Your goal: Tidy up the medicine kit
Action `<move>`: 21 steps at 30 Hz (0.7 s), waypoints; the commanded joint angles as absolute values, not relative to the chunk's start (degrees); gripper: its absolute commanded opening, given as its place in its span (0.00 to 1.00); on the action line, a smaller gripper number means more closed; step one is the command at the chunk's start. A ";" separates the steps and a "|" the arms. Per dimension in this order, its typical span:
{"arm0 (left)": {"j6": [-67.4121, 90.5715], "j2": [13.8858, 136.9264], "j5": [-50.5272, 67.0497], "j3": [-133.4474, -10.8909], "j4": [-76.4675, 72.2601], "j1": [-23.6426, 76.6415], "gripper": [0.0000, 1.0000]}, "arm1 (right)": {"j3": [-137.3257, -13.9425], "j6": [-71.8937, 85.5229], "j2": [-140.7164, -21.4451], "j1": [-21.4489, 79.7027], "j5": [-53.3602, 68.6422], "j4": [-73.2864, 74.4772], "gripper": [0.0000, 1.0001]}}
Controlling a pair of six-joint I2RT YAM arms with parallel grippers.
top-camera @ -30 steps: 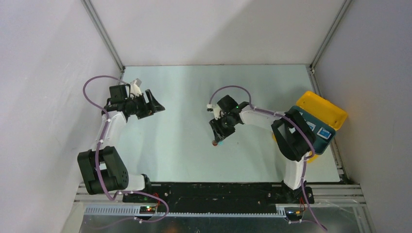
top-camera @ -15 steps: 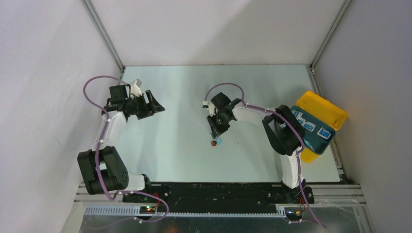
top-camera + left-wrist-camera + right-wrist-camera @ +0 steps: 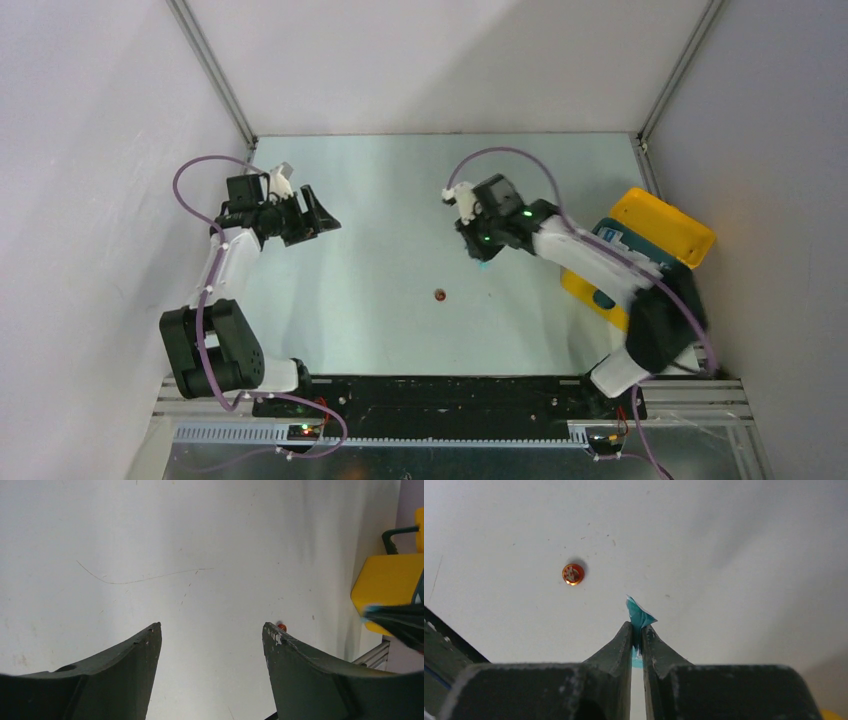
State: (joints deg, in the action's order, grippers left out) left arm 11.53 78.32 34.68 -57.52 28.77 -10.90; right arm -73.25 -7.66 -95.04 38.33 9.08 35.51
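The yellow medicine kit [image 3: 668, 226] lies open at the table's right edge, with a dark teal tray [image 3: 640, 262] holding small packets inside; it also shows in the left wrist view [image 3: 385, 582]. My right gripper [image 3: 483, 250] is shut on a small teal packet [image 3: 639, 614] and holds it above the table, left of the kit. A small red-orange round piece [image 3: 440, 295] lies on the table; it shows in the right wrist view [image 3: 573, 574]. My left gripper [image 3: 318, 213] is open and empty at the far left, as the left wrist view [image 3: 211, 630] shows.
The white table [image 3: 400, 200] is walled by grey panels on three sides, with metal posts at the back corners. A black rail [image 3: 440, 395] with the arm bases runs along the near edge.
My right gripper has lifted the teal packet off the table and moved right and back toward the kit, leaving the red-orange piece behind. The left arm has not moved.
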 commanded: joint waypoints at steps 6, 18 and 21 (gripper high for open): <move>11.16 78.94 35.70 -60.81 28.39 -8.10 0.78 | -58.54 -28.60 -62.46 21.23 2.38 36.89 0.14; 9.51 77.38 35.41 -60.53 28.32 -4.10 0.78 | -54.17 -53.82 -43.31 -16.15 9.23 52.56 0.14; 8.55 76.67 35.35 -60.65 28.27 -2.12 0.78 | -53.93 -60.67 -43.54 -23.75 10.92 55.73 0.14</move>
State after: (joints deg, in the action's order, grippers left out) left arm 11.25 79.44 34.70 -58.41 28.91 -4.29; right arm -54.33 -48.53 -43.83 -16.73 7.55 50.09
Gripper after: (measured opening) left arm 0.782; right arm 0.140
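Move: The right hand, already pinching the teal packet, has the kit tray's near-right compartment about 31 cm to its right and 6 cm back, roughly at its own height. The tray's white pack lies some 24 cm right and level with it; the open yellow lid is about 35 cm right and 6 cm ahead. The red bottle is on the table 8 cm left and 5 cm back. From the left hand the bottle lies about 25 cm right, 13 cm back, and the compartment about 62 cm right, 11 cm back. The right hand keeps its pinch on the teal packet, first climbs some 11 cm, then sweeps fast about 34 cm right, drawing back a little late on, to come over the near-right compartment of the kit's tray, its fingers swinging up towards forward, then the wrist turning clockwise. Meanwhile the left hand, open and empty, drifts about 4 cm right towards the red bottle, turning slightly clockwise. ##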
